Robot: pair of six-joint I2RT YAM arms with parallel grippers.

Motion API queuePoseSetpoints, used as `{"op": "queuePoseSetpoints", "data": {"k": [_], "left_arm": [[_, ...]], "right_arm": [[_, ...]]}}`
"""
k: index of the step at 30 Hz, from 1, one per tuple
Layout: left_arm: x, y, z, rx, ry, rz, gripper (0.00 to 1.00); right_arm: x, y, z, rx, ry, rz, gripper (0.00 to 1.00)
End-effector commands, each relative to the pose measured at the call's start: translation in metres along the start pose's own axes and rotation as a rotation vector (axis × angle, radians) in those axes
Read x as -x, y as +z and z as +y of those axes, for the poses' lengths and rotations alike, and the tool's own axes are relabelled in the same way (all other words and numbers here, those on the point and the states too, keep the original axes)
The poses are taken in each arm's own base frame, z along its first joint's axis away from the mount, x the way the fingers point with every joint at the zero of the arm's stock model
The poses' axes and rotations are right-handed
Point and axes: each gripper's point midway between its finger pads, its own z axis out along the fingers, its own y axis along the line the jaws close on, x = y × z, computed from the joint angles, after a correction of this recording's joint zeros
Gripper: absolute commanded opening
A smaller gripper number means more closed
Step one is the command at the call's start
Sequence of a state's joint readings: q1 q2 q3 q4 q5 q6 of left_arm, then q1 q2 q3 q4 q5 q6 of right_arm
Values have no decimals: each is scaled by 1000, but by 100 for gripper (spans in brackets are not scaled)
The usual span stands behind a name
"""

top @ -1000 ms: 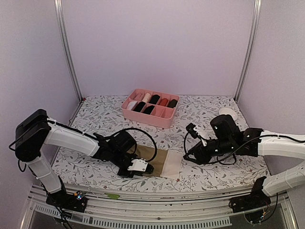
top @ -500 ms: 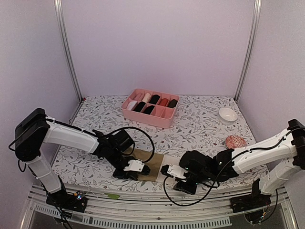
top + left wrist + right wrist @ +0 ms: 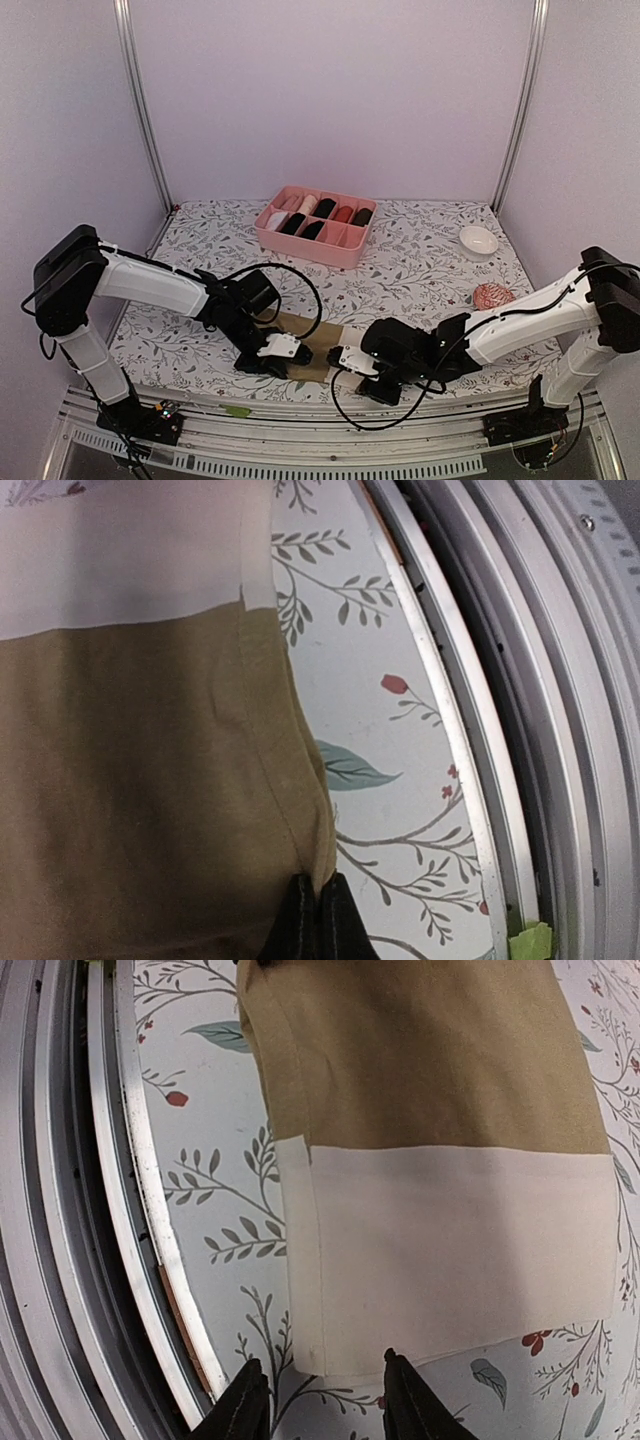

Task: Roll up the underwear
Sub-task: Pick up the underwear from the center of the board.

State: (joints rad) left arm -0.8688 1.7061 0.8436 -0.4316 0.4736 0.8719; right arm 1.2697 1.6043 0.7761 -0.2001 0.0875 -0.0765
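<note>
The olive-brown underwear lies flat on the floral table close to the front edge, its cream waistband toward the right arm. My left gripper is shut, its fingertips pinching the near hem of the olive fabric. My right gripper stands open and low at the waistband's near corner. Its two black fingers straddle that corner without closing on it, and the gripper holds nothing.
The pink divided box with rolled items stands at the back centre. A white bowl and a red-and-white ball sit at the right. The metal front rail runs just beside the fabric, with green tape on it.
My right arm has swung from the right middle of the table down to the front edge, arriving at the cream waistband. My left gripper stayed shut on the olive hem and shifted slightly left.
</note>
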Motion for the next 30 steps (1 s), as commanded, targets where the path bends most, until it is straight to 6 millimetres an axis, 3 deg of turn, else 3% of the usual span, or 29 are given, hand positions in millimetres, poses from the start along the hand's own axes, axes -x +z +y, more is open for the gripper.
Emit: {"op": "queuePoseSetpoints", "data": {"k": [1,10,15,19,24,30], "left_arm": [[-35,8,-20,-76,-62,110,0],[-36,6,-18,-67,-63,110,0],[-37,1,-13,-46,-83,101,0],[-23,-12,-1,-15,-115,37,0],[0,-30,4,4,-91,-43,0],[5,-33,7,-12,-89,-52,0]], "right_arm": [[15,9,3,2,-41,-21,39],[-4,31,17,77,-44,101,24],[-20,33,22,104,-24,182,1],[-24,25,22,106,-1,181,0],[1,10,18,104,29,104,0],[12,1,0,94,108,64,0]]}}
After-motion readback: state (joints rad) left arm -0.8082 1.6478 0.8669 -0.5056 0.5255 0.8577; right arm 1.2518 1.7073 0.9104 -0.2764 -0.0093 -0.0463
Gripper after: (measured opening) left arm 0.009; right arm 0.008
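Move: The underwear's free near-right corner, the white one, lies some 3 cm to the open right hand's left, level with it fore and aft and about 2 cm lower. From that hand, the tan corner pinched by the left hand is roughly 19 cm to the left, the far white corner about 15 cm ahead and 3 cm left, and the table's front edge 5 cm back. From the left hand, the free corner is some 16 cm to the right. The underwear's white near corner is taken between the right fingers: that hand slides about 3 cm left onto it, sinking 1 cm, and shuts from partly open to closed, then eases up and back right by about 1 cm. The left hand keeps its pinch on the tan corner and late on rises some 2.5 cm, drifting slightly forward and left. ##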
